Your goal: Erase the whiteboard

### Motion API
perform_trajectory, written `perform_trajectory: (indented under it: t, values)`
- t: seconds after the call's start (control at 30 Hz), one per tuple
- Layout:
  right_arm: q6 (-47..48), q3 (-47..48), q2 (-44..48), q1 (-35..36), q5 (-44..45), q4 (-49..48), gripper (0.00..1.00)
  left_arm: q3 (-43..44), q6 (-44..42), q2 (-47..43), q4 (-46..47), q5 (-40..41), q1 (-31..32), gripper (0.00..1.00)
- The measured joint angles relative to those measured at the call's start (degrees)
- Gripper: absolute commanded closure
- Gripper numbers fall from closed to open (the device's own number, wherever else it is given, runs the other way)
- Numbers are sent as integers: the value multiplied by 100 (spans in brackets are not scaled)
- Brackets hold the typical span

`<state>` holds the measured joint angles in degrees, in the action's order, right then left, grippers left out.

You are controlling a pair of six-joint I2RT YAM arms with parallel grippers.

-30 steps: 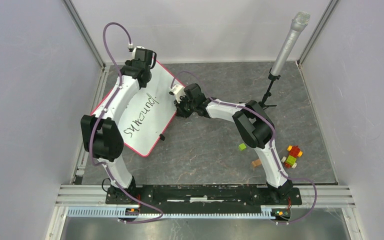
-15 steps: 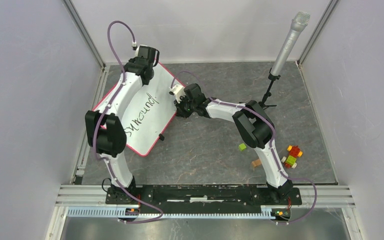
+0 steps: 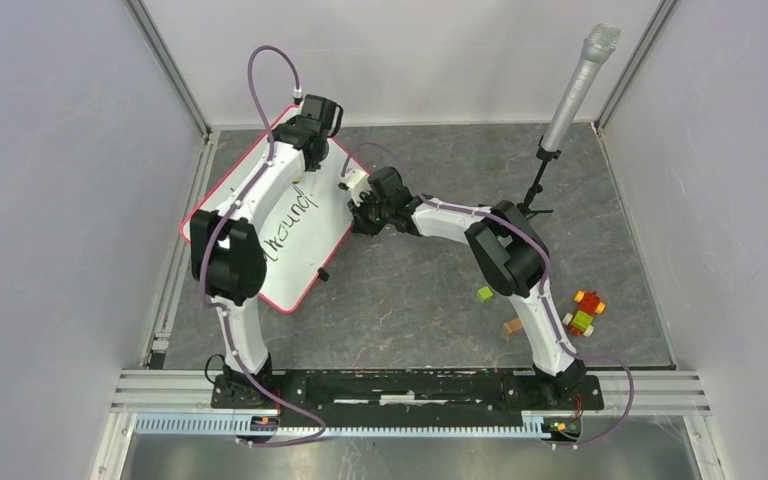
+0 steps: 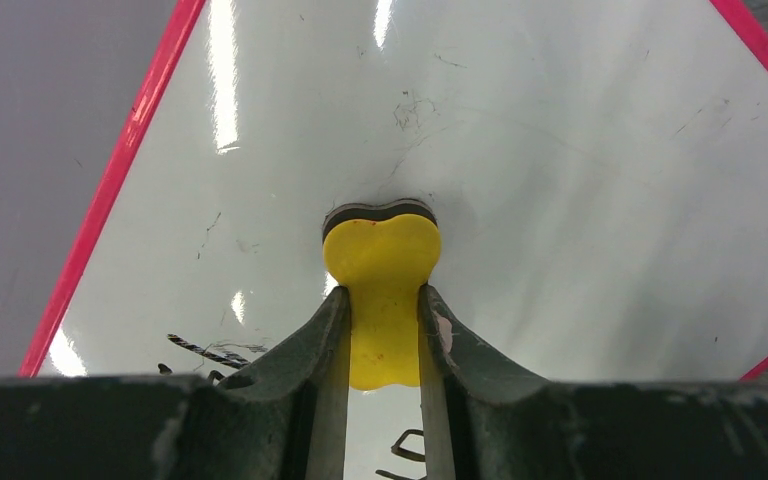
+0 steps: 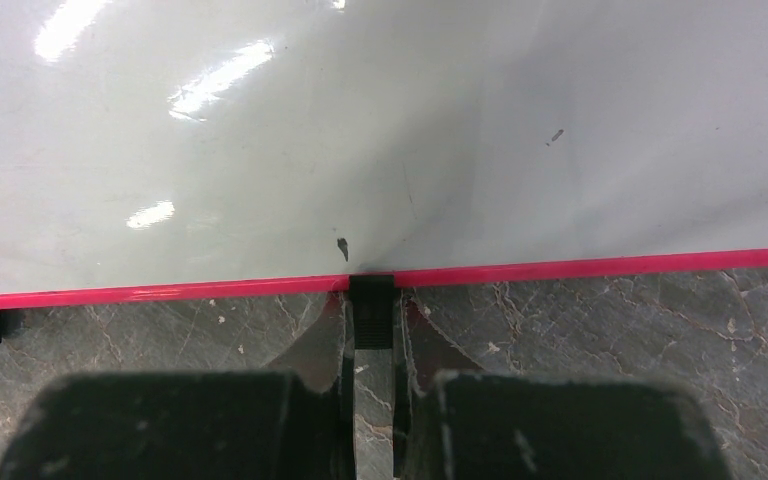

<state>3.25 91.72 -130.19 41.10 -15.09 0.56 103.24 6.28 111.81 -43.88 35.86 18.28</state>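
The whiteboard (image 3: 295,260) lies tilted on the table's left half, white with a red-pink rim and dark handwriting (image 3: 288,215) across its middle. My left gripper (image 3: 305,140) is over the board's far part, shut on a yellow eraser (image 4: 381,290) whose black felt presses on the white surface (image 4: 560,150). Pen strokes (image 4: 200,350) show just behind the fingers. My right gripper (image 3: 360,208) is at the board's right edge, shut on a small black edge clip (image 5: 370,305) on the red rim (image 5: 580,267). My left arm hides the start of the writing.
A microphone on a stand (image 3: 580,80) rises at the back right. Coloured toy blocks (image 3: 585,312), a green block (image 3: 484,293) and a wooden block (image 3: 512,327) lie near the right arm's base. Another black clip (image 3: 324,272) sits at the board's near right edge.
My left arm has swung right and toward the far corner of the board with the eraser, and its elbow now covers the first letters. The right arm has not moved.
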Motion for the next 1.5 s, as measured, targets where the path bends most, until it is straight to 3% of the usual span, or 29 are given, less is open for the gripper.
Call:
perform_trajectory:
  t: [0.2, 0.43, 0.6, 0.97, 1.3, 1.5]
  values:
    - [0, 0, -2, 0, -2, 0, 100, -98, 31, -85, 50, -2, -37, 73]
    - [0, 4, -2, -2, -2, 13, 100, -1325, 136, -1165, 278, 240, -260, 73]
    - [2, 4, -2, -13, -24, 17, 100, -1523, 219, -1550, 243, 625, -479, 73]
    - [2, 4, -2, -24, -57, 17, 100, -1753, 256, -1652, 485, 804, -446, 77]
    - [0, 4, -2, -24, -57, 20, 100, -1814, 247, -1156, 496, 581, 437, 77]
    - [0, 4, -2, -24, -59, 20, 100, -1963, 249, -1255, 555, 776, 256, 76]
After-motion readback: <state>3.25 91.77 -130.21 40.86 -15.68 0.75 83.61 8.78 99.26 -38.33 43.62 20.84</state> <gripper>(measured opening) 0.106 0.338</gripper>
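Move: My left hand already holds the eraser on the board. What is left of "vibes" lies about 6 cm to its left, 4 cm back and 2 cm higher up the slope. The middle of "surround" is some 11 cm back, 4 cm left and about level; the black clip in my right fingers is roughly 10 cm back, 9 cm right and 6 cm lower. From my right hand, "vibes" lies about 6 cm ahead, 15 cm left and 8 cm up. I sweep the held eraser with my left hand about 8 cm left and 6 cm back, climbing the board's slope into the remains of "vibes", the wrist turning some 10 degrees counter-clockwise. Then I wipe back right and down by about 8 cm towards the "d" of "surround", undoing most of that turn, and just begin another stroke left. My right hand stays still, pinching the clip at the board's edge. ##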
